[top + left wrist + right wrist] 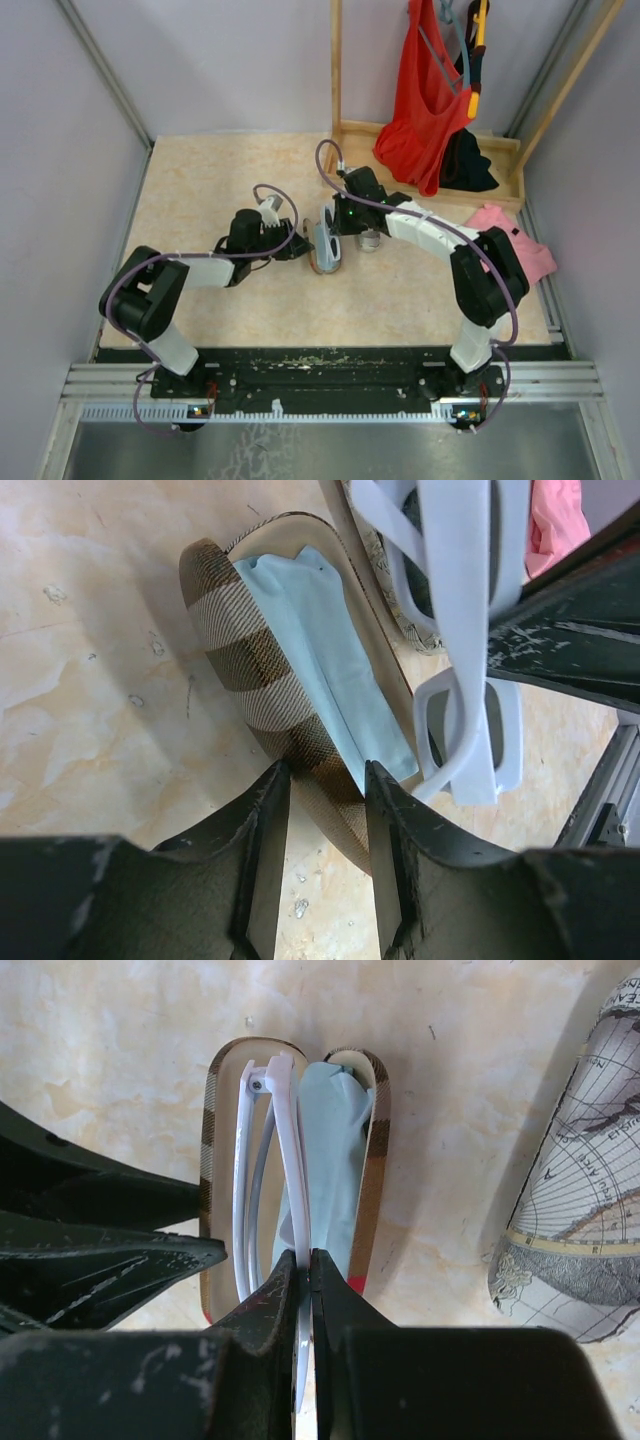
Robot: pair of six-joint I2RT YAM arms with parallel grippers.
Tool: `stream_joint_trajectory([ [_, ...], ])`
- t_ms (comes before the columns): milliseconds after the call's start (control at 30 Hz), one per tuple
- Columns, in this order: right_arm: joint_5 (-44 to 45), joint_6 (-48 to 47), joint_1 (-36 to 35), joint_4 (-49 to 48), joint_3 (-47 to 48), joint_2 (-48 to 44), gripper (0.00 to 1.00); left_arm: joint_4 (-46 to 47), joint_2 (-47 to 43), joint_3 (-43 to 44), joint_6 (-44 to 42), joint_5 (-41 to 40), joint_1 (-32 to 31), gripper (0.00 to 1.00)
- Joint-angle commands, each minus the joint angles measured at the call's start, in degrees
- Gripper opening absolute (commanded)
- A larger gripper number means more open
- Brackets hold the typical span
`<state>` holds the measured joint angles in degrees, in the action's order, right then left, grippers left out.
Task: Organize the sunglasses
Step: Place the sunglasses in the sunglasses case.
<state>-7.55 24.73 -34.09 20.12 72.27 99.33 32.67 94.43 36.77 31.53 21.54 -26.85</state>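
The white-framed sunglasses (285, 1140) hang folded over an open brown-striped case (372, 1160), pinched by the frame in my right gripper (308, 1258), which is shut on them. A light blue cloth (330, 1150) lies in the case. In the left wrist view the sunglasses (465, 630) dangle at the upper right above the case (245, 650) and its cloth (330, 650). My left gripper (325, 775) is closing on the case's near end, one finger outside the shell, the other at the cloth's edge. From above, both grippers (295, 250) (335, 225) meet at the case (327, 262).
A grey map-patterned case (570, 1230) lies just right of the open one. A wooden rack (340, 130) at the back right holds a red garment (430, 90) and a black cloth (465, 165). A pink cloth (520, 245) lies by the right arm.
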Motion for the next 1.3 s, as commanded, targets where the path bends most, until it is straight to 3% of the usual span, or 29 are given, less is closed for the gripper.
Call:
stream_joint_trajectory([
  [0, -3.9, -1.7, 1.7, -2.4, 3.6, 1.7, 0.0, 2.7, 1.2, 1.1, 0.3, 3.1, 0.3, 0.41],
  [400, -10.4, -1.3, 2.8, -4.0, 4.1, 6.2, 0.0, 2.6, 2.1, 2.2, 0.4, 4.2, 0.3, 0.39],
  [1067, -8.2, 0.4, 2.8, -1.8, 5.5, 9.7, 0.0, 2.5, 2.6, 2.8, 0.2, 5.5, 0.3, 0.43],
  [1267, -8.1, -0.1, 2.8, -0.8, 6.1, 10.7, 0.06, 2.4, 2.4, 3.0, 0.1, 5.7, 0.2, 0.43],
])
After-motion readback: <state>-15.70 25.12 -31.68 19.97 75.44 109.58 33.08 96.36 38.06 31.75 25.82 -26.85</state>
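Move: The open sunglasses case, still held at its left shell by the left fingers, has its middle about 4 cm to the right of the left hand, roughly level with it fore and aft and 2 cm lower. From the right hand, which carries the white sunglasses, that middle lies some 3 cm back, 3 cm left and 8 cm below. The blue cloth lies in the right shell, 3 cm back, 1 cm left and 8 cm below; the map-print case is about 8 cm right, 1 cm ahead, 9 cm down. The folded white sunglasses, kept pinched in the shut right fingers, are lowered about 5 cm into the opening between the case's two shells, drifting about 1 cm left, quicker at first and then easing, while the right wrist tips some 10 degrees more steeply downward. The left fingers keep hold of the left shell and edge about 1 cm right with it. ##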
